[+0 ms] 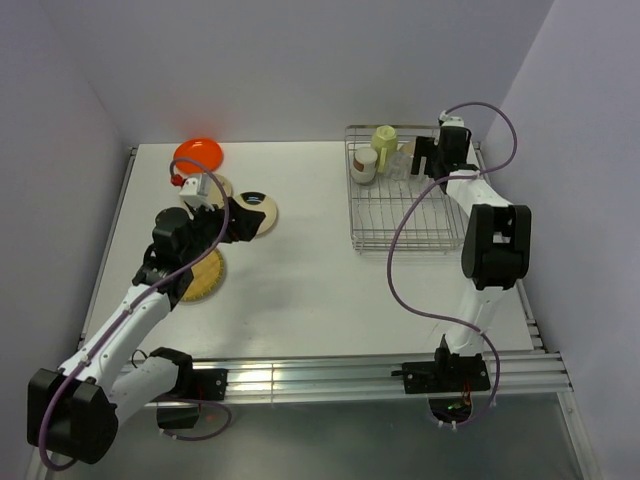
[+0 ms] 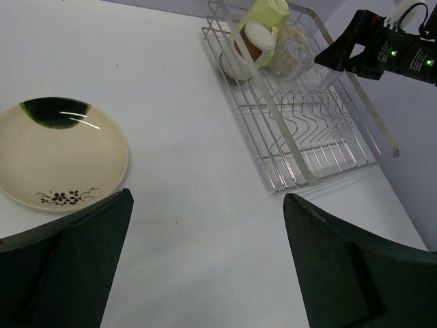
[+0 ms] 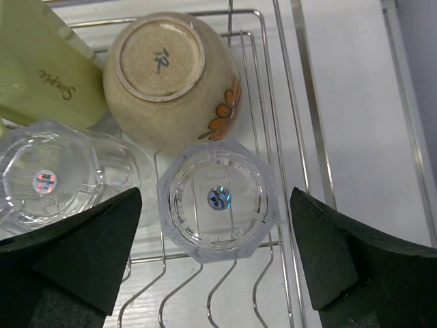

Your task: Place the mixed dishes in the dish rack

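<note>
The dish rack [image 1: 408,218] stands at the right. In its far end are a pale yellow-green mug [image 3: 37,75], an upturned cream bowl [image 3: 171,75] with an orange flower, and two upturned clear glasses. My right gripper [image 3: 216,196] hangs open over one glass [image 3: 218,171], with a gap on each side. The other glass [image 3: 51,178] stands to its left. My left gripper [image 2: 207,199] is open and empty over bare table, beside the cream plate with dark mark [image 2: 61,154]. The orange plate [image 1: 198,153], tan plate [image 1: 216,186] and woven plate [image 1: 205,276] lie at the left.
The near half of the rack [image 2: 321,147] holds only bare wires. Pale lavender walls close the table [image 1: 300,280] at the back and both sides. A purple cable [image 1: 400,250] loops from the right arm over the table beside the rack.
</note>
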Robot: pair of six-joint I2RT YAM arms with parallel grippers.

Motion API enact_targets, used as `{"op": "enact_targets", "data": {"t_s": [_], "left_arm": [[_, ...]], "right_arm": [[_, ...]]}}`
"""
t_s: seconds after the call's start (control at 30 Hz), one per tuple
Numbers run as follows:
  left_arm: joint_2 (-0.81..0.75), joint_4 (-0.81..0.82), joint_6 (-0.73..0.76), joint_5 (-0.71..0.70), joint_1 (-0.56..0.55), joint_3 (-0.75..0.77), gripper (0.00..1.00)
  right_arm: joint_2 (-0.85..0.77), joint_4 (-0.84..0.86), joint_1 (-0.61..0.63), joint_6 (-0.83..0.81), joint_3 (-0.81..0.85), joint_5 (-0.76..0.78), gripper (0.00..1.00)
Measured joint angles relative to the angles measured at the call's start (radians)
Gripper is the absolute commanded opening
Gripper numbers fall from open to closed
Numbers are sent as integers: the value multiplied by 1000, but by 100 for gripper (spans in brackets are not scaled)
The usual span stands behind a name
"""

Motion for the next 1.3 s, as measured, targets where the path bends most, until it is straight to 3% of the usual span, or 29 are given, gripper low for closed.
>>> {"op": "enact_targets", "data": {"t_s": [0.23, 0.37, 0.57, 0.7, 0.83, 1.03, 1.3], "left_arm": [[73, -27, -86, 8, 11, 75, 99], [122, -43, -174, 14, 34, 98, 99], [212, -106, -320, 19, 94, 114, 98], [287, -126, -450, 12, 137, 114, 86], [383, -126, -562, -31, 160, 116, 85], [563, -158, -657, -92, 172, 157, 82], [731, -219, -707, -129, 177, 282, 76]], "right_arm": [[-93, -20, -5, -32, 0, -17, 99], [-183, -52, -5, -79, -2, -109, 100], [-341, -167, -3, -224, -26, -455, 100], [-382, -289, 23, -338, -26, -696, 98], [-389, -391, 134, -438, -34, -825, 96], [-402, -465, 283, -502, -64, -907, 95], [-402, -468, 329, -505, -77, -917, 94]]}}
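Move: The dark-patched plate lies about 15 cm ahead of the left hand, 1 to its left and 22 below; the yellow plate is level with it, 15 left, and the tan plate 21 ahead, 12 left. From the right hand, that dark-patched plate is some 9 cm back, 46 left and 12 down. The glass sits 1 ahead, straight below its open fingers, the bowl 7 ahead and 3 left, the glass mug 2 ahead and 9 left. Left hand sinks 18 cm and forward towards the dark-patched plate while right leaves glass, swinging about 30 left-back. ##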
